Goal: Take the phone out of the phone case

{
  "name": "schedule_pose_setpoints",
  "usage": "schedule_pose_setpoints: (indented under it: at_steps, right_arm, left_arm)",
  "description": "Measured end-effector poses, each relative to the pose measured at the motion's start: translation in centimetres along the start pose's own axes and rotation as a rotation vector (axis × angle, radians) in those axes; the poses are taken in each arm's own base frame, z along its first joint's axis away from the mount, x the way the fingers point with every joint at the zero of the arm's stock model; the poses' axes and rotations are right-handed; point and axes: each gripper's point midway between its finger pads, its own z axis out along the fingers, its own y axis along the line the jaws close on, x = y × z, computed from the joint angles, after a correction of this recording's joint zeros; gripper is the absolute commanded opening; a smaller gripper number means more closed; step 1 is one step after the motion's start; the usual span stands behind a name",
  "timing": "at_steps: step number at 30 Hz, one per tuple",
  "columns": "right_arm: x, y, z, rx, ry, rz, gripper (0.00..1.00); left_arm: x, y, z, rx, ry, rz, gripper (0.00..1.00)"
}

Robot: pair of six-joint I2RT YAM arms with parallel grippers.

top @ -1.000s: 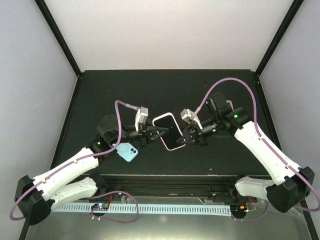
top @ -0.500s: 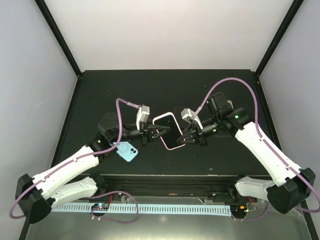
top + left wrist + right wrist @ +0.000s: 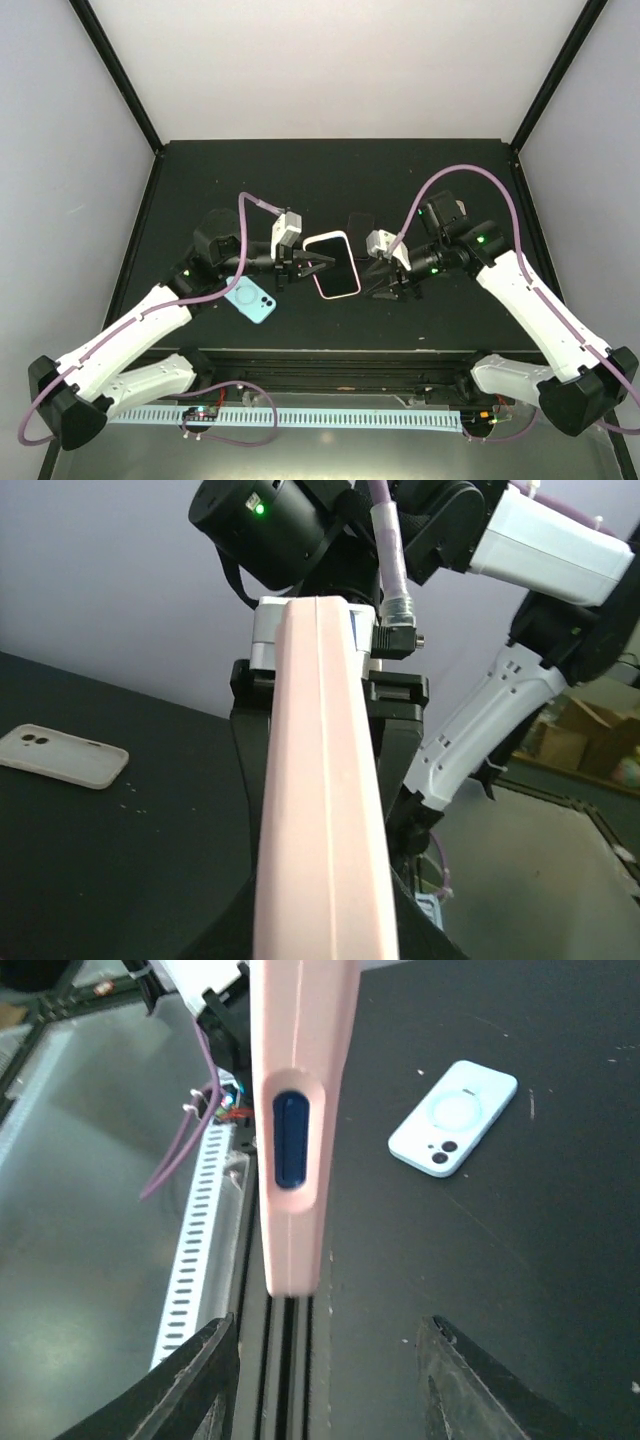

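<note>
The phone (image 3: 334, 262), dark screen up, sits inside its pink phone case (image 3: 318, 242) and hangs above the table in the top view. My left gripper (image 3: 303, 266) is shut on the case's left edge. In the left wrist view the case's pink side (image 3: 320, 780) fills the middle and hides the left gripper (image 3: 322, 925). My right gripper (image 3: 384, 281) stands open just right of the phone, not touching it. In the right wrist view the right gripper (image 3: 330, 1365) is spread wide below the case's end (image 3: 295, 1210), where a blue side button (image 3: 289, 1140) shows.
A light blue case (image 3: 250, 298) (image 3: 452, 1118) lies on the black table (image 3: 200, 190) under the left arm. A cream case (image 3: 62, 756) lies further back. A small dark thing (image 3: 360, 222) lies behind the phone. The table's front rail (image 3: 330, 355) runs below.
My right gripper has opened, let go of the phone's right edge and drawn back a little. The left gripper keeps hold, and the phone has shifted slightly and turned straighter.
</note>
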Motion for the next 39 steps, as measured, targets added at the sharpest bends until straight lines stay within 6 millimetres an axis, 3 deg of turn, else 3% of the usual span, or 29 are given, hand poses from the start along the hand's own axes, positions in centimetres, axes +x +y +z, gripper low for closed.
schedule_pose_setpoints:
  at_steps: [8, 14, 19, 23, 27, 39]
  right_arm:
    - [1.3, -0.5, 0.2, 0.071, 0.089, -0.098, 0.42]
    - [1.6, 0.1, 1.4, 0.081, 0.121, -0.165, 0.37]
    - [0.7, 1.8, 2.4, 0.057, 0.115, -0.221, 0.37]
    - [-0.4, 2.5, 2.9, 0.046, 0.094, -0.23, 0.31]
    - [-1.4, 2.5, 2.8, 0.057, 0.071, -0.238, 0.27]
    - [-1.5, 2.5, 2.8, 0.07, 0.074, -0.245, 0.26]
  left_arm:
    - [1.8, 1.0, -0.1, 0.174, 0.056, -0.08, 0.02]
    - [1.1, 0.7, -1.1, 0.22, 0.033, -0.07, 0.02]
    - [0.7, 0.6, -1.4, 0.23, 0.024, -0.068, 0.02]
    - [0.4, 0.4, -1.4, 0.241, 0.017, -0.058, 0.02]
    - [0.4, 0.3, -1.4, 0.257, 0.012, -0.059, 0.02]
    - [0.5, 0.4, -1.6, 0.258, 0.014, -0.069, 0.02]
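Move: The left hand still grips the pink case with the phone inside by its left long edge, the case's middle about 2 cm to that hand's right, level with it. From the open right hand, that middle lies some 7 cm left, 2 cm ahead and 6 cm higher. On the table, the black phone is about 24 cm ahead of the right hand, 2 cm left and 25 cm below; the blue case is some 19 cm left of the left hand, 5 cm ahead and 33 cm below. The right fingers come in around the lower right corner of the pink case, narrowing from half open to about a quarter without shutting: the hand dips 2 cm, then goes some 4 cm left and back while rising again and rolling about 15 degrees, forward side up. The left hand keeps its pinch, dips 2 cm and comes mostly back up, drawing about 1.5 cm left and turning some 15 degrees clockwise. ##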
